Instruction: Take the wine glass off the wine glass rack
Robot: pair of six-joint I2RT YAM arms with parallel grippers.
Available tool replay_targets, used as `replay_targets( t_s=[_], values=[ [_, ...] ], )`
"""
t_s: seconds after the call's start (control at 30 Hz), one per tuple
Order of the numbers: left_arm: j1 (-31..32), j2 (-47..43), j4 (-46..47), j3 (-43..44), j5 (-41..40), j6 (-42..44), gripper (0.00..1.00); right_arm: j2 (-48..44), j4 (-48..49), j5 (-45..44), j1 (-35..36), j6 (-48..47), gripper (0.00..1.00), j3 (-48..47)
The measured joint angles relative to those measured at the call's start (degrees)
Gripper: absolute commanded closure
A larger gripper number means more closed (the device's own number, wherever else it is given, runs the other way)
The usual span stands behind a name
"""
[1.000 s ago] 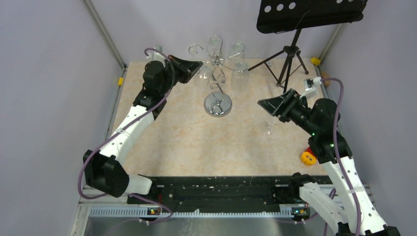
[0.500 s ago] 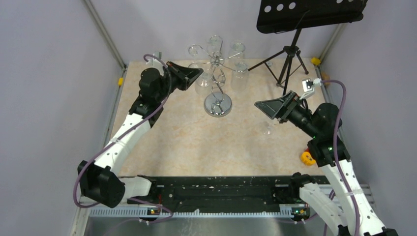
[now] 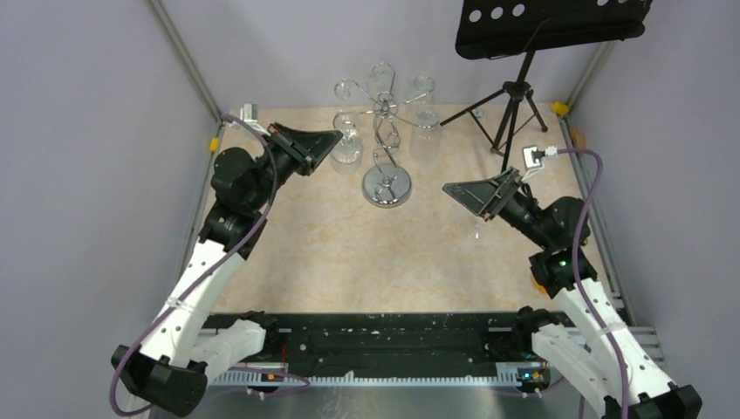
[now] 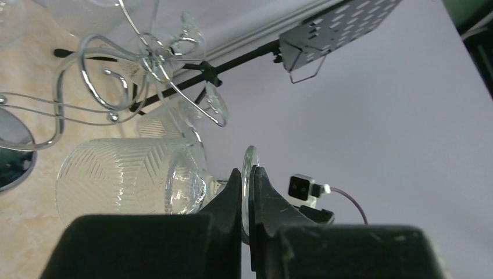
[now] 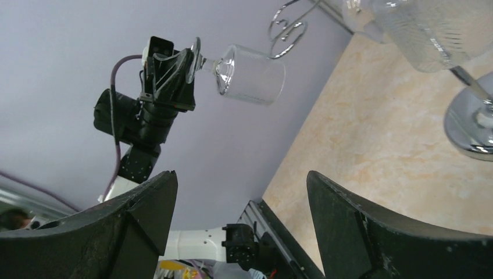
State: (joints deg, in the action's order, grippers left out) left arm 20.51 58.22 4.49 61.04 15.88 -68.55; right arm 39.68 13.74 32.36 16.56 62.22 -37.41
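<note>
The chrome wine glass rack (image 3: 387,186) stands at the back middle of the table, with curled arms (image 4: 110,87) on top. My left gripper (image 3: 325,140) is shut on the round foot of a clear patterned wine glass (image 3: 346,145). It holds the glass upside down, just left of the rack and apart from its arms. The left wrist view shows the foot pinched between the fingers (image 4: 235,192) and the bowl (image 4: 128,174) to the left. The right wrist view shows the held glass (image 5: 250,72) too. My right gripper (image 3: 462,196) is open and empty, right of the rack.
Other clear glasses (image 3: 425,131) still hang on the rack. A black tripod music stand (image 3: 515,105) stands at the back right. Grey walls close in on both sides. A faint clear glass shape (image 3: 477,230) stands on the table under my right gripper.
My left arm has drawn back to the left with the glass, carrying it away from the rack's arm. My right gripper has risen and shifted slightly left, still open.
</note>
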Motion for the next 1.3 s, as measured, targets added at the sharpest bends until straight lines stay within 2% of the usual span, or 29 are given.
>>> replay_targets(
  t_s=[0.17, 0.33, 0.43, 0.7, 0.93, 1.07, 1.17, 1.23, 1.3],
  values=[
    [0.0, -4.0, 3.0, -2.5, 3.4, -4.8, 1.00, 3.1, 7.5, -4.3, 8.5, 1.3, 0.16, 1.3],
    [0.2, -7.2, 8.9, -8.8, 6.1, -15.6, 1.00, 8.5, 14.4, -10.5, 18.5, 0.6, 0.17, 1.4],
    [0.2, -8.4, 11.4, -10.8, 7.2, -21.1, 1.00, 12.2, 19.4, -13.5, 21.9, 0.4, 0.17, 1.4],
    [0.2, -9.4, 17.0, -9.9, 9.0, -28.9, 1.00, 19.2, 26.8, -19.2, 26.2, 0.4, 0.16, -0.3],
    [0.9, -6.8, 27.7, -9.4, 12.5, -38.1, 1.00, 24.4, 40.5, -15.6, 26.7, 2.1, 0.18, -3.6],
    [2.1, -4.9, 30.8, -8.3, 14.0, -39.7, 1.00, 27.6, 50.8, -12.5, 27.0, 4.6, 0.28, -5.6],
    [3.5, -4.2, 32.5, -8.0, 14.3, -40.0, 1.00, 29.6, 56.8, -10.9, 27.3, 6.1, 0.40, -6.5],
    [4.4, -4.0, 33.8, -8.0, 14.2, -40.1, 1.00, 30.6, 59.8, -10.1, 27.3, 7.1, 0.52, -6.6],
    [5.2, -3.9, 35.1, -8.0, 14.2, -40.5, 1.00, 31.5, 62.4, -9.7, 27.3, 8.1, 0.58, -6.6]
  ],
)
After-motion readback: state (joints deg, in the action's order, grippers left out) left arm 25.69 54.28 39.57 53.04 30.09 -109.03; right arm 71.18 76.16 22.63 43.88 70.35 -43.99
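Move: The wine glass is already off the rack, its foot pinched in the left fingers and its bowl hanging about 6 cm below and 2 cm ahead and right of them. Seen from the left hand, the right gripper waits some 25 cm right, 11 cm back and 7 cm lower, and the rack's empty loop is about 10 cm ahead, 2 cm right, 4 cm lower. For the right hand, the wine glass is about 23 cm left, 11 cm ahead, near level, and another hanging glass 20 cm ahead, 5 cm left, slightly lower. Still pinching the wine glass by its foot, the left hand draws back about 12 cm from the rack and rises some 10 cm, rolling so the bowl swings out towards the right gripper. The right hand sweeps about 11 cm left to meet it, then rises as far again, easing back and turning its wrist; its wide jaws half close near the rim, where contact can't be made out. ##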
